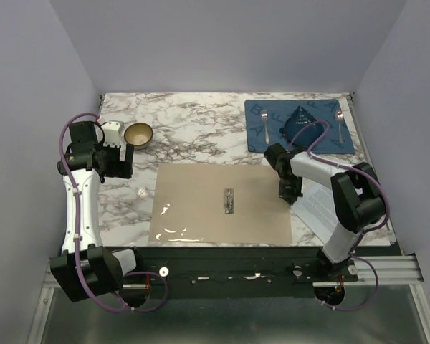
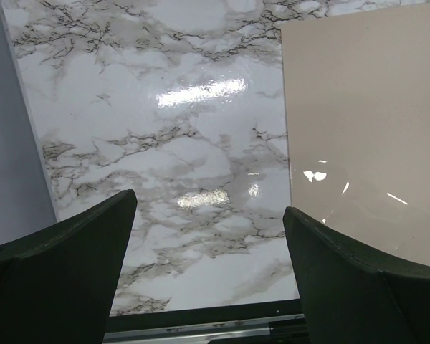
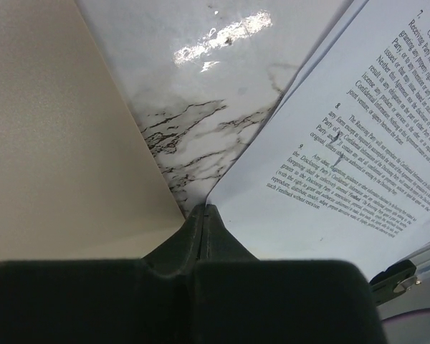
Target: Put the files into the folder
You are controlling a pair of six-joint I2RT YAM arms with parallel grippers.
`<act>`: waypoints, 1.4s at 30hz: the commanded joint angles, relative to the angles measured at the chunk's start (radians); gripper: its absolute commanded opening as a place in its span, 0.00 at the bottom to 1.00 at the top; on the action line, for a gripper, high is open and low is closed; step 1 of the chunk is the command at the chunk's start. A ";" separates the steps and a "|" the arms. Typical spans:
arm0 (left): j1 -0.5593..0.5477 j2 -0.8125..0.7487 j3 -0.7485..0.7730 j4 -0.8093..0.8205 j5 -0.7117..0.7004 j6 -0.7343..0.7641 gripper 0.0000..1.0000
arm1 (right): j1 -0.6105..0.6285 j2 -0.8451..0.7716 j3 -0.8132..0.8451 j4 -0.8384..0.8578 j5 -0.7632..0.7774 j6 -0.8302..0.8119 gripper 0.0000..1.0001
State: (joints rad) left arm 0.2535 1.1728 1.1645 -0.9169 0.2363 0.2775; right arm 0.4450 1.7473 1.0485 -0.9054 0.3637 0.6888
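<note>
The tan folder (image 1: pixel 201 208) lies open and flat on the marble table, with a small metal clip (image 1: pixel 230 201) on its spine. The files (image 1: pixel 319 208), white sheets of printed text, lie just right of it. My right gripper (image 1: pixel 292 201) is down at their far-left corner. In the right wrist view it (image 3: pixel 205 211) is shut on that corner of the files (image 3: pixel 344 143), whose edge curls up into the fingertips, with the folder (image 3: pixel 57 143) at left. My left gripper (image 2: pixel 210 236) is open over bare marble, left of the folder (image 2: pixel 365 107).
A blue placemat (image 1: pixel 299 125) with cutlery and a folded blue napkin lies at the back right. A brown bowl (image 1: pixel 137 134) stands at the back left beside my left arm. A small spot of glare shows on the marble left of the folder.
</note>
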 commanded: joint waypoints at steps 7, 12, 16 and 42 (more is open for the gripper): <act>0.007 -0.007 0.006 0.016 -0.032 0.023 0.99 | -0.002 -0.083 -0.056 0.060 -0.146 0.020 0.01; 0.006 -0.007 0.012 0.016 -0.029 0.017 0.99 | 0.056 -0.144 -0.050 0.053 -0.172 0.011 0.01; 0.007 -0.007 0.017 0.013 -0.026 0.012 0.99 | 0.174 -0.146 -0.027 0.030 -0.137 0.006 0.01; 0.006 -0.009 0.026 0.006 -0.035 0.023 0.99 | 0.512 -0.080 0.211 0.019 -0.086 -0.129 0.51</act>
State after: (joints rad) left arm 0.2535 1.1725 1.1667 -0.9073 0.2127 0.2836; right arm 0.9680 1.7374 1.2118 -0.8307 0.1558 0.5426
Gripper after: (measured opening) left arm 0.988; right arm 0.419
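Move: The right hand, low at the folder's right edge, has its shut fingers on the left corner of the top file; the folder's metal clip lies about 21 cm to its left, level with it and about 1 cm lower. The rest of the files are centred some 16 cm to its right, straight abreast. From the idle left hand the clip is roughly 31 cm right, 11 cm back and 18 cm below. The right hand pulls the pinched file about 19 cm left towards the clip, turning counter-clockwise, then opens. ##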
